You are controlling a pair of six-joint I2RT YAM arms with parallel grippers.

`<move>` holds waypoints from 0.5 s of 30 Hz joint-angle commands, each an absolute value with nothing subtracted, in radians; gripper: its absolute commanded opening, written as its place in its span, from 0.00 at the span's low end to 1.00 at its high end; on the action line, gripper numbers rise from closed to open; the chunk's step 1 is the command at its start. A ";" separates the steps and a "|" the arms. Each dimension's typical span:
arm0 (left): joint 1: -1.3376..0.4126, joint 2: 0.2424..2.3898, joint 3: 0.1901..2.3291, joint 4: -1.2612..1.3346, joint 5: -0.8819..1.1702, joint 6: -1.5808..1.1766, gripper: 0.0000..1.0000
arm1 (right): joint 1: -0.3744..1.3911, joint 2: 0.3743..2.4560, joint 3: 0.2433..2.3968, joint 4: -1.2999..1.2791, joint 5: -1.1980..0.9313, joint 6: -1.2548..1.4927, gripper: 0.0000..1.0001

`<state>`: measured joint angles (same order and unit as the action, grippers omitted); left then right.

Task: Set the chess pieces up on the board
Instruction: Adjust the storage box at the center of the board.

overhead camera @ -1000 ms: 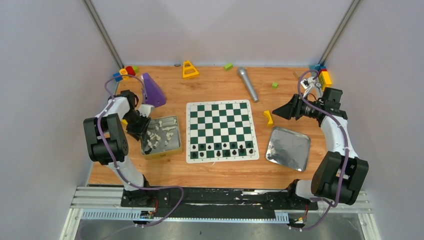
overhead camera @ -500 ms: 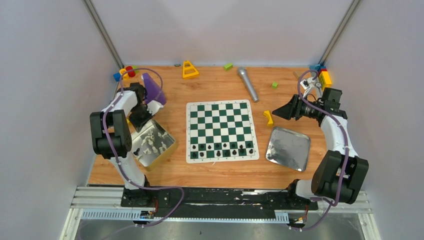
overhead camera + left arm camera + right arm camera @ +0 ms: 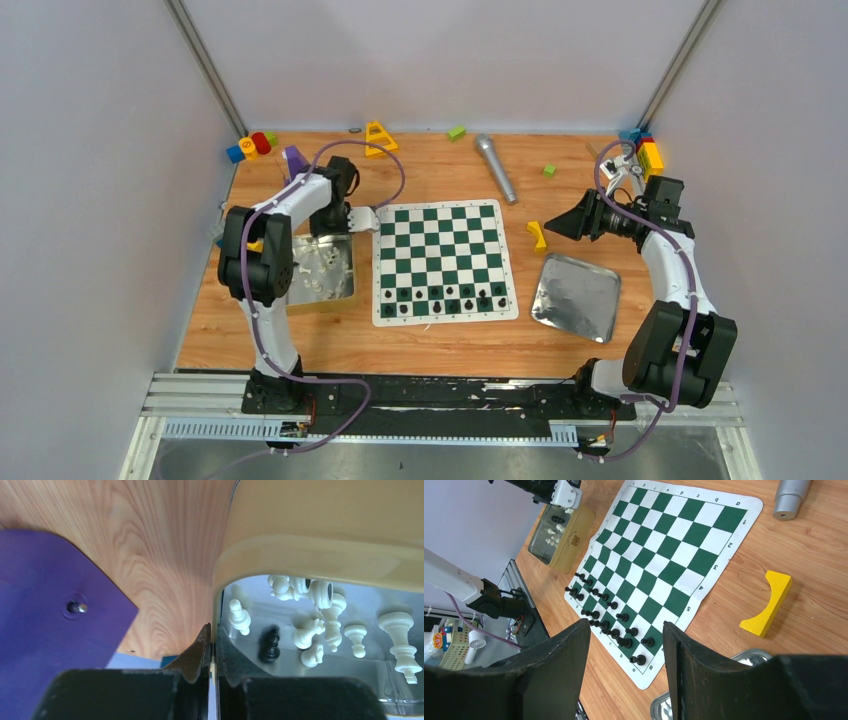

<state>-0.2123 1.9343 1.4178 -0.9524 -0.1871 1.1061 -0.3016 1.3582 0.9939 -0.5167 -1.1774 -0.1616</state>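
The green and white board (image 3: 441,260) lies mid-table, with black chess pieces (image 3: 445,298) standing in its two near rows. Several white pieces (image 3: 310,635) and one black piece (image 3: 270,645) lie loose in a gold-walled tin tray (image 3: 345,270) left of the board. My left gripper (image 3: 214,642) is shut on that tray's thin wall (image 3: 310,555), at its far corner beside the board (image 3: 352,218). Whether the tray is off the table I cannot tell. My right gripper (image 3: 550,226) hangs open and empty right of the board, pointing sideways towards it (image 3: 625,625).
An empty metal tray (image 3: 577,296) sits at the right. A yellow arch block (image 3: 538,236) lies by the board's right edge. A silver microphone (image 3: 495,168), a purple scoop (image 3: 293,160), a yellow triangle (image 3: 379,139) and coloured blocks (image 3: 645,152) are further back.
My left gripper closed on the tin tray's wall and swung from the tray's left side to its far right corner. The tray turned, then squared up beside the board. The right arm stayed still.
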 commanded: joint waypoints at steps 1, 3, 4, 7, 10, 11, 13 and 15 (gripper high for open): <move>-0.256 1.972 1.468 -0.938 -0.254 1.211 0.09 | -0.298 1.340 1.011 -0.505 -1.183 -0.193 0.56; -0.260 1.983 1.491 -0.936 -0.261 1.220 0.12 | -0.299 1.338 1.010 -0.505 -1.184 -0.195 0.56; -0.261 1.986 1.498 -0.932 -0.262 1.220 0.15 | -0.299 1.338 1.010 -0.507 -1.184 -0.196 0.56; -0.259 1.973 1.523 -0.908 -0.256 1.203 0.25 | -0.299 1.340 1.012 -0.508 -1.185 -0.197 0.56; -0.253 1.930 1.513 -0.891 -0.225 1.159 0.43 | -0.299 1.342 1.012 -0.510 -1.186 -0.198 0.56; -0.244 1.917 1.508 -0.882 -0.216 1.150 0.50 | -0.299 1.342 1.011 -0.510 -1.188 -0.198 0.56; -0.219 1.875 1.497 -0.874 -0.184 1.098 0.59 | -0.299 1.347 1.011 -0.509 -1.193 -0.198 0.56; -0.183 1.831 1.493 -0.869 -0.142 1.064 0.66 | -0.299 1.351 1.011 -0.512 -1.199 -0.197 0.56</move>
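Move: The left hand already has the storage box's far wall between its closed fingers; the box's middle lies about 8 cm back, 2 cm left and 3 cm below. The purple block is some 13 cm ahead and 7 cm left, and the chessboard's middle about 28 cm right and 6 cm back. From the idle right hand the box is roughly 52 cm left, 4 cm back and 17 cm below. The left hand shifts the gripped box wall forward-right, about 3 cm forward overall, then opens and starts rising. ##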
